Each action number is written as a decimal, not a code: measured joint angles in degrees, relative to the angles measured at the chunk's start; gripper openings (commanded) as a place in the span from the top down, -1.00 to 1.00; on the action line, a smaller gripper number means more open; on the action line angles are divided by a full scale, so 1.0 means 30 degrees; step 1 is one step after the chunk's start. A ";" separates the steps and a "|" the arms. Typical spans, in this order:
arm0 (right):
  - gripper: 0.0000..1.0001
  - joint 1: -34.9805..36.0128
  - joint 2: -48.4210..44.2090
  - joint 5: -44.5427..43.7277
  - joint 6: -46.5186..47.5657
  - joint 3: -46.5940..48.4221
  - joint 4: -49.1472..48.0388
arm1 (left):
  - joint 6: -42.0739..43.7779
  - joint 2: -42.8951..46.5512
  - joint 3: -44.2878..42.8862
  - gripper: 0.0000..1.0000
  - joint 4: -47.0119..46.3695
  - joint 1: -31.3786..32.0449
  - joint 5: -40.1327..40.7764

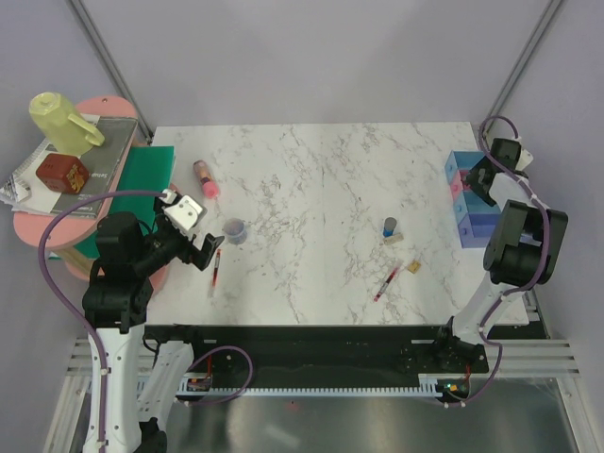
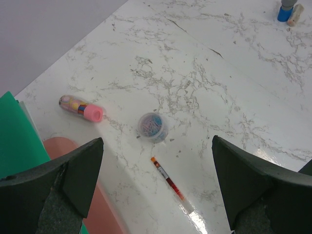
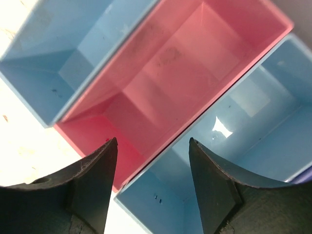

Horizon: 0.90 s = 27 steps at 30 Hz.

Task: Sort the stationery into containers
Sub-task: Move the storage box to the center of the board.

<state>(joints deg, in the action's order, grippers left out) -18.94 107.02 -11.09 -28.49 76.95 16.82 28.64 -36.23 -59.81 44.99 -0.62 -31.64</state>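
The containers (image 1: 469, 215) stand in a joined row at the table's right edge. My right gripper (image 1: 479, 179) hovers over them, open and empty. In the right wrist view the right gripper (image 3: 152, 141) straddles the wall between the pink bin (image 3: 195, 63) and the light blue bin (image 3: 253, 136). The blue bin (image 3: 63, 48) is beside them, and all three look empty. My left gripper (image 2: 156, 141) is open above a red pen (image 2: 169, 181), with the clear round tub (image 2: 152, 126) and the pink glue stick (image 2: 82, 108) beyond. A second red pen (image 1: 388, 281), a tan block (image 1: 413, 268) and a blue dark-topped piece (image 1: 390, 226) lie right of centre.
A green sheet (image 1: 146, 170) lies at the table's left edge. Beside it a pink round stand (image 1: 38, 231) carries books (image 1: 99, 156), a yellow-green jug (image 1: 58, 121) and a red-brown box (image 1: 62, 173). A small tan piece (image 1: 395, 238) rests against the blue piece.
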 measured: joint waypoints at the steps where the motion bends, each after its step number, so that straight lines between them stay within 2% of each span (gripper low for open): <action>1: -0.36 0.0087 0.0051 0.0000 0.0000 -0.0175 -0.0044 | 0.0015 0.0007 0.0000 -0.99 0.0015 0.0000 0.0000; 15: -0.36 0.1333 0.0590 -0.1005 0.1013 -0.0517 -0.0597 | 0.0291 -0.0087 -0.0058 -0.99 0.0335 0.0000 0.0000; 27: -0.41 0.3359 0.2448 -0.0452 0.3461 0.1923 -0.0415 | 0.0459 0.0095 -0.0080 -0.99 0.0605 0.0000 0.0080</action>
<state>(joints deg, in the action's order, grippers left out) -8.86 114.37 -12.45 -18.11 82.72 15.57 30.02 -35.94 -60.05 46.81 -0.62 -31.40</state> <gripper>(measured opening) 0.695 0.994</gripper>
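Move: The storage box is right under the right hand, which hovers over the divider between its pink and blue compartments near their left ends; the box's middle is about 2 cm back, 2 cm to the right and 4 cm below. The blue-capped tube stands roughly 17 cm to this hand's left and 10 cm back, the yellow eraser some 11 cm left and 20 cm back. From the idle left hand the box is about 55 cm right, 20 cm ahead and 25 cm lower. With its still part-open fingers set down astride the divider between the pink and blue compartments, the right hand drags the storage box across the board, mainly left: first about 2 cm down, then some 7 cm left and 5 cm forward, picking up speed and turning counter-clockwise by roughly 15 degrees, without closing. ##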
